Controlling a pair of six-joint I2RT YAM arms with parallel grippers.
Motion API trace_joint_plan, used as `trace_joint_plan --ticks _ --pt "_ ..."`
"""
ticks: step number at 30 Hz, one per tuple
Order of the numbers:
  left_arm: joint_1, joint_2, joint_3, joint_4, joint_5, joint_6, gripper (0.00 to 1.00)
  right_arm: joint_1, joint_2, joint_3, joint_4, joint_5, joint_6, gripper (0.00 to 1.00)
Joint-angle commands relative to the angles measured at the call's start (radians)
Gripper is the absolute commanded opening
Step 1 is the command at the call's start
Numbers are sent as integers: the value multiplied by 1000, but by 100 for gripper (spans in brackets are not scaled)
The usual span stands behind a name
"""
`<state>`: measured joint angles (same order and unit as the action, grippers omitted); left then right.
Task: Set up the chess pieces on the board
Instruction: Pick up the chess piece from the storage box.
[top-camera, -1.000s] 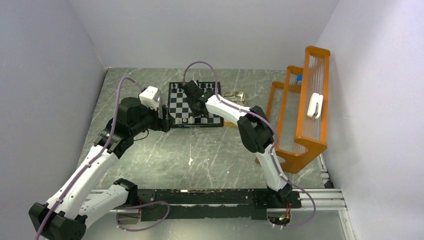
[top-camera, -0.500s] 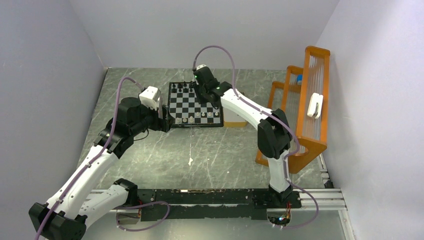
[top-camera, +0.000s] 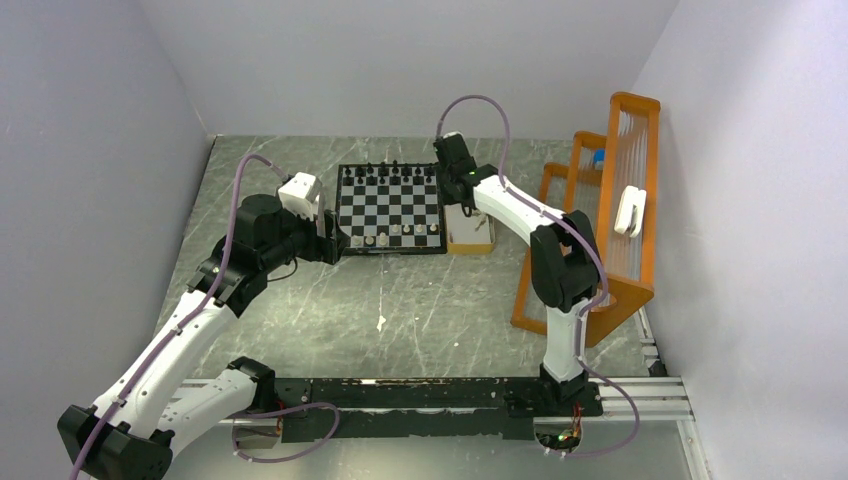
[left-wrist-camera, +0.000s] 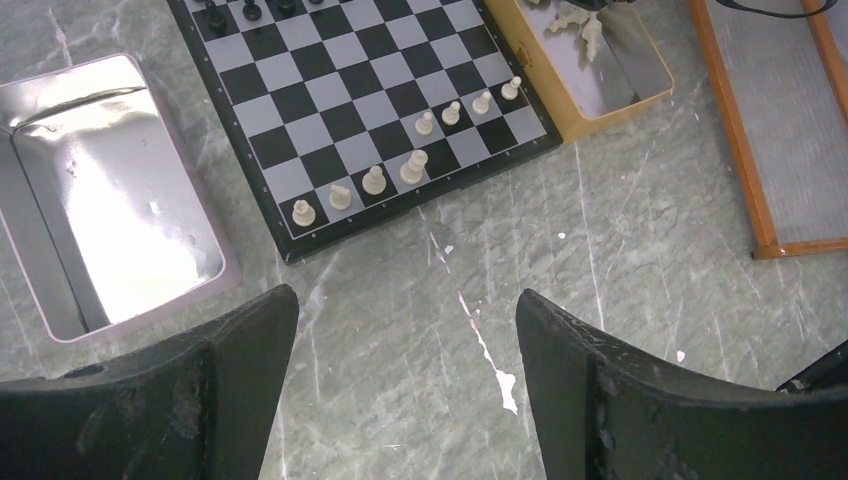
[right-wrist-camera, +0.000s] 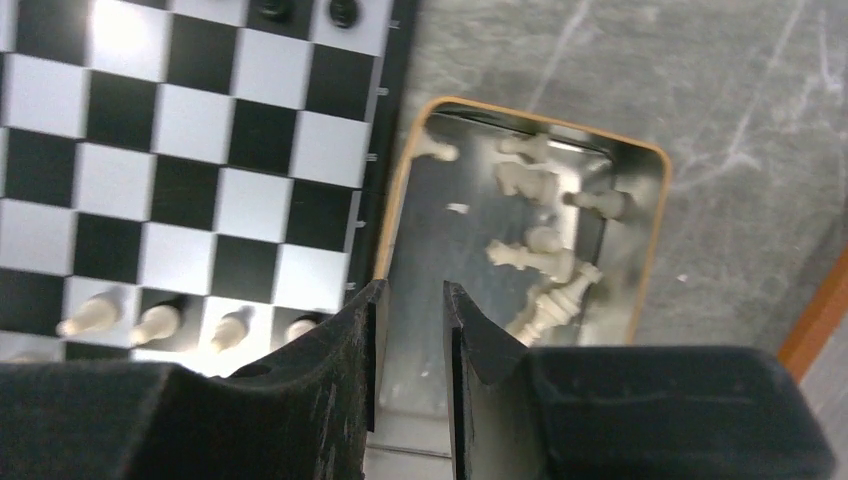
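The board (top-camera: 390, 208) lies at the table's far middle. Black chess pieces (top-camera: 385, 172) line its far edge, and cream chess pieces (left-wrist-camera: 452, 112) stand in its near rows. More cream pieces (right-wrist-camera: 540, 250) lie loose in a tan tray (right-wrist-camera: 655, 230) against the board's right side. My right gripper (right-wrist-camera: 413, 287) hangs over that tray's left part, its jaws a narrow gap apart with nothing between them. My left gripper (left-wrist-camera: 405, 295) stands wide open over bare table just in front of the board's near left corner.
A silvery metal tray (left-wrist-camera: 110, 200) sits left of the board. An orange rack (top-camera: 600, 220) stands along the right wall. White chips mark the grey marbled table (left-wrist-camera: 495, 360) in front of the board.
My right arm has swung from above the board to the right, over the tan tray. The left arm has not moved.
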<state>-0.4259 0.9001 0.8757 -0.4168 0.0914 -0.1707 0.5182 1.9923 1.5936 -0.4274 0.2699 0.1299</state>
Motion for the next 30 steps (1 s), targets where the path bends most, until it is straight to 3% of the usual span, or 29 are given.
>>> trace_joint_plan --ticks 1,8,30 --pt "13 -3 3 1 15 3 84 -50 -12 -24 57 51 -26 31" --pt "13 -6 3 1 10 3 84 -74 42 -33 80 135 -93 32" --pt "15 -1 5 3 18 3 84 -115 156 -7 119 161 -73 28"
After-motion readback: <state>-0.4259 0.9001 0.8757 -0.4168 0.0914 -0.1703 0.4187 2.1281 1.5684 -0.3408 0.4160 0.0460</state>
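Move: The right hand, empty, hangs over the box's left wall; the upright white piece in the storage box is about 7 cm to its right, 3 cm ahead and some 8 cm below. The knight lies 2 cm beyond that piece and 1 cm to its left, a pawn by the right wall 2 cm beyond and 2 cm to its right, and a taller lying piece 3 cm nearer. From the left hand, the upright piece is roughly 20 cm ahead, 31 cm right and 21 cm below. The right hand, fingers still slightly apart with nothing between them, first swings right from the board's edge over the storage box, about 7 cm in all and 3 cm forward, quick at first and then easing. With most of the sideways travel done, it sinks some 6 cm towards the upright piece, the wrist rolling about 10 degrees so that the fingertips swing to the right and turning slightly clockwise, and ends just above that piece with no contact to be seen. ##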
